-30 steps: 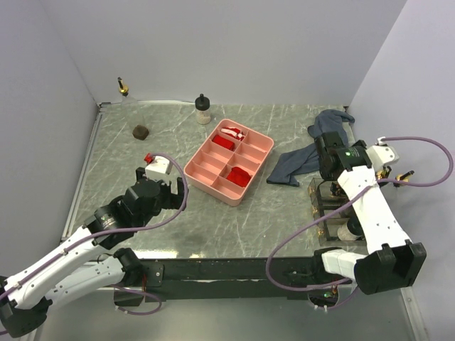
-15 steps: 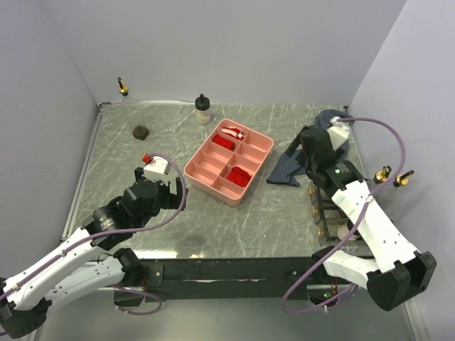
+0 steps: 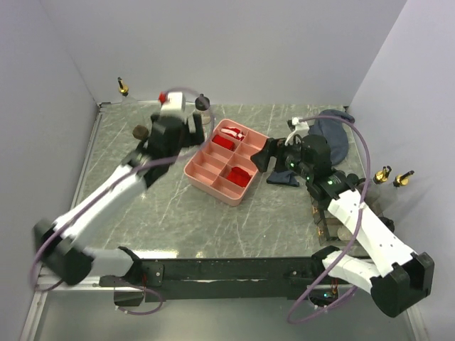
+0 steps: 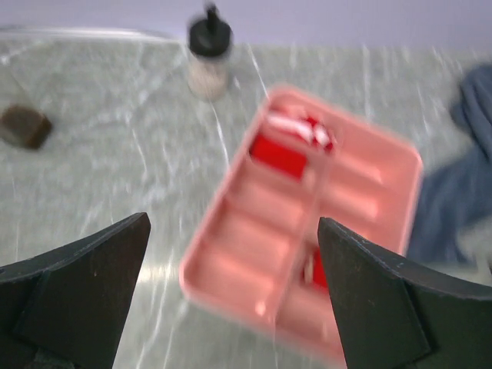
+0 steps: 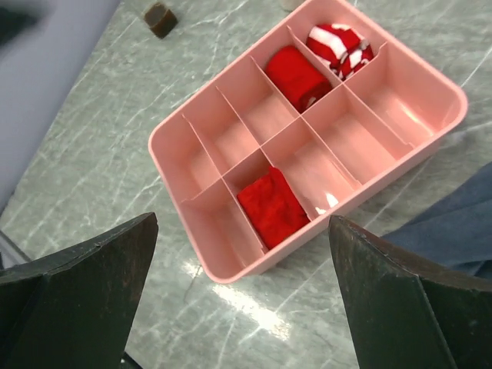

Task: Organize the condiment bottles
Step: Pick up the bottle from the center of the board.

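A black-capped cream bottle (image 3: 203, 104) (image 4: 209, 54) stands at the back of the table. My left gripper (image 3: 190, 130) (image 4: 234, 300) hovers just in front of it, open and empty, looking over the pink tray (image 4: 369, 196). A squat dark-brown jar (image 3: 139, 131) (image 4: 24, 127) (image 5: 160, 19) sits further left. A clear bottle with a gold spout (image 3: 123, 88) stands in the back left corner. Two gold spouts (image 3: 384, 173) show at the right wall. My right gripper (image 3: 264, 158) (image 5: 242, 300) hangs open and empty over the tray's near right side.
The pink divided tray (image 3: 264, 145) (image 5: 430, 131) holds red folded cloths and a red-and-white one. A blue-grey cloth (image 3: 330, 135) (image 5: 461, 231) lies to its right. A dark wire rack (image 3: 323, 217) stands at the near right, partly hidden by my right arm.
My left arm has swung from the near left up to the back, beside the black-capped bottle. My right gripper has moved left from the right edge over to the tray.
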### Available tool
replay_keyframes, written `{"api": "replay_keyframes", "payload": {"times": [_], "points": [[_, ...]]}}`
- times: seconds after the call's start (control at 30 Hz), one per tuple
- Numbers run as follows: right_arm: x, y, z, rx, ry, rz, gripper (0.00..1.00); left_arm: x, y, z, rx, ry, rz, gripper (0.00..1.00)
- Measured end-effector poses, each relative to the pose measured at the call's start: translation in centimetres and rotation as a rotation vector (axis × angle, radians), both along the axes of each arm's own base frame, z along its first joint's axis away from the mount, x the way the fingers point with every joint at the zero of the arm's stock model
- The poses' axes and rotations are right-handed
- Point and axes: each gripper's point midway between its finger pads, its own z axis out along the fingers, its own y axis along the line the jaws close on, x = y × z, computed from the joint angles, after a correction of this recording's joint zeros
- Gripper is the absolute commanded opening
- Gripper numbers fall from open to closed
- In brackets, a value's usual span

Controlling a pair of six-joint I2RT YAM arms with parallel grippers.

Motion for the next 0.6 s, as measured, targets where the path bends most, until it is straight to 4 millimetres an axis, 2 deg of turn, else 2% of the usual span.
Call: {"api": "replay_keyframes", "payload": {"times": [0.07,0.13,0.2,0.33,0.4,0.6], "points": [[-0.5,-0.3,0.2,-0.011,-0.027,0.007,1.0,5.1,-0.2,0.8,-0.011,-0.009,0.05,0.97],[-0.8,-0.9,1.4,-0.017,-0.076,-0.004,1.0,9.5,-0.3,0.5,-0.007,-0.014,0.075,0.98],[-1.1,-1.7,3.2,-0.017,-0.147,-0.031,1.0,13.6,-0.6,-0.9,0.002,0.004,0.081,0.98],[-2.2,-2.9,6.4,0.024,-0.272,-0.066,1.0,20.1,-1.0,-3.4,0.009,0.033,0.087,0.99],[-3.0,-3.4,7.1,0.044,-0.317,-0.075,1.0,22.9,-1.3,-5.3,0.006,0.045,0.071,0.98],[-4.1,-4.5,7.2,0.072,-0.36,-0.116,1.0,27.8,-1.5,-9.9,0.053,0.069,0.052,0.98]]}}
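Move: The black-lidded bottle stands at the far edge of the board, about 33 cm ahead of the left hand, 3 cm to its right and 22 cm below. The pink tray's middle is 20 cm nearer than that bottle and 10 cm to the right of it; a glass oil bottle stands 26 cm left of it and 5 cm nearer. From the right hand the black-lidded bottle lies some 36 cm ahead and 21 cm left, 19 cm down. The black-lidded bottle draws the open left hand, which sweeps fast and nearly straight forward, about 28 cm, first level, then sinking some 10 cm towards just above and short of the lid, fingers not yet touching. The empty right hand backs off from the tray, rising 7 cm and going a few centimetres right and back, its fingers tipping up about 20 degrees and staying open. ##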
